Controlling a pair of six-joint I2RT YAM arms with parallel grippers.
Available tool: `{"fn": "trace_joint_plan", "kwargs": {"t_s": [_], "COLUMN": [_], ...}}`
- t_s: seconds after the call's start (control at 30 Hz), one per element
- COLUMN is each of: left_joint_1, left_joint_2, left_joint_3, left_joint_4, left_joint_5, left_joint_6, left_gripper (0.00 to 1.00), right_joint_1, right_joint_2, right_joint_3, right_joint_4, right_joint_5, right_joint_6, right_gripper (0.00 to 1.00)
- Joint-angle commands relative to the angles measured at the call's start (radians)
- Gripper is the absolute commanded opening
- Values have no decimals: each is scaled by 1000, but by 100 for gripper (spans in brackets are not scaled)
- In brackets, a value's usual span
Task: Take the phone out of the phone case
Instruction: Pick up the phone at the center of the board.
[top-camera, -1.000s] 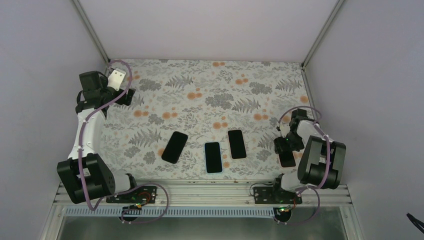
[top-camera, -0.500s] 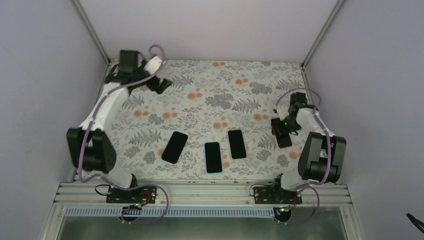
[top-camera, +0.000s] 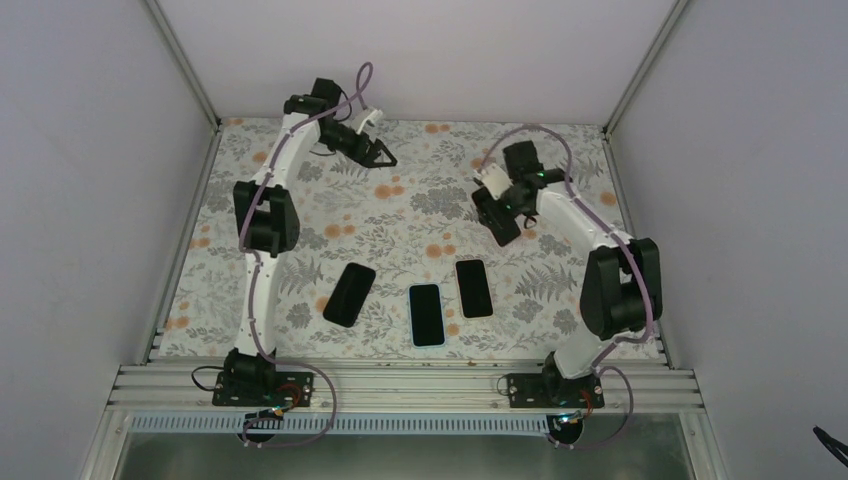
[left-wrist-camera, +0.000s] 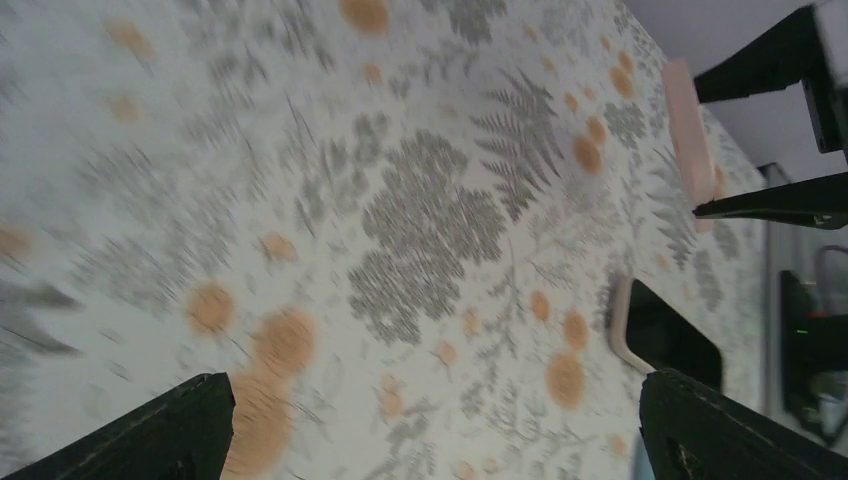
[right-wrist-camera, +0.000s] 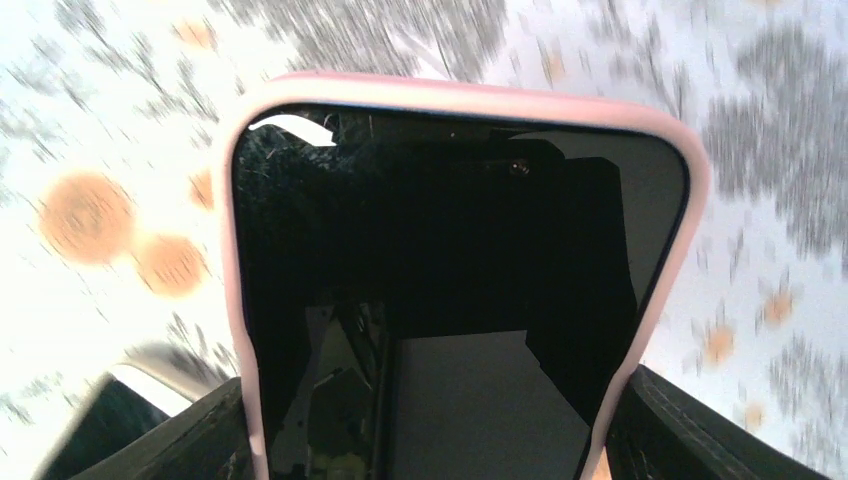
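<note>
A black-screened phone (right-wrist-camera: 450, 260) sits in a pink phone case (right-wrist-camera: 690, 200). My right gripper (right-wrist-camera: 430, 445) is shut on the case's two long sides and holds it in the air over the back middle of the table. From above it shows as a dark slab (top-camera: 500, 228) in the right gripper (top-camera: 496, 212). My left gripper (top-camera: 385, 158) hangs open and empty at the back, left of the held phone. In the left wrist view the pink case edge (left-wrist-camera: 688, 130) shows at upper right, well beyond the left gripper (left-wrist-camera: 430, 440).
Three more phones lie face up near the front: a dark one (top-camera: 349, 294), a blue-edged one (top-camera: 427, 314) and a third (top-camera: 474, 288). A pale-cased phone (left-wrist-camera: 665, 335) lies near my left finger (left-wrist-camera: 730, 430). Flower-patterned mat (top-camera: 420, 200), grey walls around.
My right arm carried the cased phone from the right edge to the back middle. My left arm swung from the far left corner along the back toward the middle, still open.
</note>
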Motion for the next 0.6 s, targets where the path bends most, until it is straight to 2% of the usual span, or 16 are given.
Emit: {"fn": "trace_joint_plan", "kwargs": {"t_s": [0.0,0.2,0.57], "left_joint_1": [-16,-25,-26], "left_joint_2": [21,25,-3], "left_joint_3": [6,2,-55], "left_joint_4": [-151,-171,-152], "left_joint_5": [127,152,126], "left_joint_6": [-58,-70,-101], "left_gripper": [100,100,100], "right_joint_1": [108,219,377], "right_joint_2": [60,173,258], "right_joint_3": [121,261,397], "right_joint_4": [74,80,145], "right_joint_5": [22,47,128], "right_joint_6": [42,45,31], "right_gripper": [57,57,57]}}
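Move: The right hand already holds the pink-cased phone and takes it to the left hand's open fingers, about 27 cm to its left, 13 cm ahead and 7 cm above. On the table some 10 cm below lie the white-edged phone, about 15 cm back and 6 cm left, and the blue-edged phone, roughly 21 cm back and 17 cm left. From the left hand, the pink-cased phone is about 27 cm right, 13 cm back and 7 cm lower. Right carries the gripped phone 16 cm left towards the open left fingers, which ease 4 cm back and down. ##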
